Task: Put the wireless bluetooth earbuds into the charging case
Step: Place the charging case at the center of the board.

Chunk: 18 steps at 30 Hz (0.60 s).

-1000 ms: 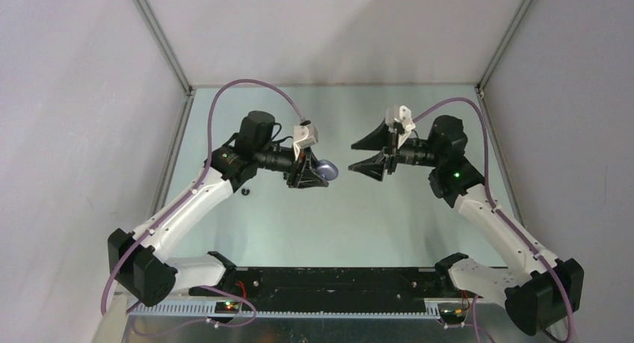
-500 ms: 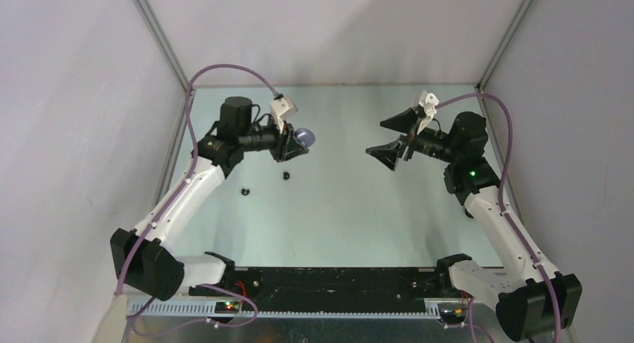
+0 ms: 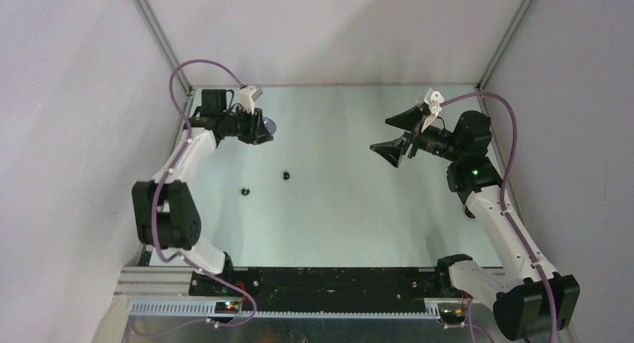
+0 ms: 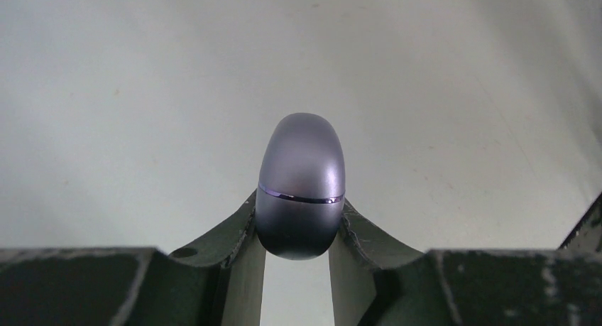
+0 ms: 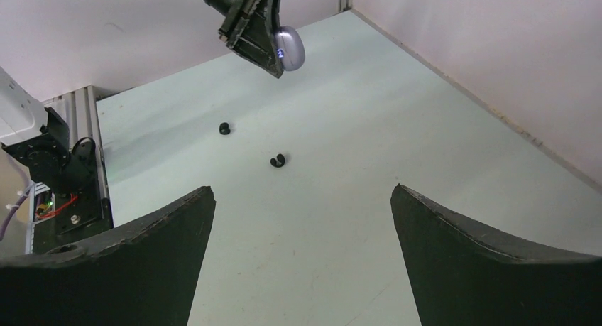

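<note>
My left gripper (image 3: 262, 128) is shut on a closed, oval, grey-purple charging case (image 4: 301, 177), held above the far left of the table; the case (image 5: 289, 47) also shows in the right wrist view. Its lid seam is a thin dark line. Two glossy black earbuds lie loose on the pale green table (image 3: 344, 208), one (image 3: 285, 175) near the middle-left and one (image 3: 244, 190) further left; the right wrist view shows them (image 5: 278, 160) (image 5: 224, 128) too. My right gripper (image 3: 381, 134) hangs open and bare over the far right of the table, well apart from the earbuds.
Pale walls close the table in on three sides, with metal corner posts (image 3: 158, 36) at the back. A black rail (image 3: 329, 279) with the arm bases runs along the near edge. Purple cables loop over both arms.
My left arm has swung back to the far left corner with the case in its grip. My right gripper has opened wide and drawn back to the right.
</note>
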{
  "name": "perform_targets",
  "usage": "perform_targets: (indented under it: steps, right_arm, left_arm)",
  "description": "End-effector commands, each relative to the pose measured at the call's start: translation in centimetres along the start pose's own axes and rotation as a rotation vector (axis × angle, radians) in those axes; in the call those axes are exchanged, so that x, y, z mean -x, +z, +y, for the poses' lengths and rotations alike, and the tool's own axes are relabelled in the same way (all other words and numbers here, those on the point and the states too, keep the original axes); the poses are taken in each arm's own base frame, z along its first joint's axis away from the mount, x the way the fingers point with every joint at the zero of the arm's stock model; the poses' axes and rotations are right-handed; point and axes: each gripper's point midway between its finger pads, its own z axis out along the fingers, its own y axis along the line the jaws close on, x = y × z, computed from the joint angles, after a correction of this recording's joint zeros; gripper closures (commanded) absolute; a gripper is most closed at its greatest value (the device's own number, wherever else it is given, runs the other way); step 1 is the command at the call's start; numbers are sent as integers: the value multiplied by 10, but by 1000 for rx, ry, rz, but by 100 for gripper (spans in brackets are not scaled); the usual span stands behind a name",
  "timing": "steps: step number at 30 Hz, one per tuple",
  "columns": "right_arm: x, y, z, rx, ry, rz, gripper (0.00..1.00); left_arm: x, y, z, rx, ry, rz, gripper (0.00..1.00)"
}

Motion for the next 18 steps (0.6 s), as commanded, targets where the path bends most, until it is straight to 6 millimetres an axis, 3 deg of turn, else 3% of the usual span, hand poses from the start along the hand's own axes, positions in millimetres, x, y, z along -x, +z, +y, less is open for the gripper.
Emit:
perform_targets:
  steps: [1,9,16,18]
  right_arm:
    - [7,-2,-3,1,-19,-22,1]
    - [5,-2,-4,6,-17,-22,1]
    - [7,-4,-2,9,-22,-26,1]
    - [9,-5,-1,9,-25,-31,1]
  left_arm:
    - [-3,4,44,50,-167,26,89]
    - [-63,2,100,169,-395,132,83]
    - [-111,-4,130,289,-504,232,80]
    - [-123,-1,129,269,-532,282,79]
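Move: The closed charging case is already in the left hand's fingers; the bare board it is being lowered to lies roughly 12 cm to that hand's left, level with it fore and aft, some 17 cm below. Of the two black earbuds, the left one is about 6 cm left and 10 cm back, the right one 6 cm right and 4 cm back, both around 17 cm down. The idle right hand has that spot some 53 cm to its left, 11 ahead and 32 below. The charging case, still pinched in the left fingers, is carried to the left and down at once, about 11 cm each way, away from the board's middle and towards the bare patch beyond the left black earbud. The hand first edges some 3 cm forward, then eases slightly back, slowing as its fingers tip steeper downward and swing counter-clockwise, each about 20 degrees. ##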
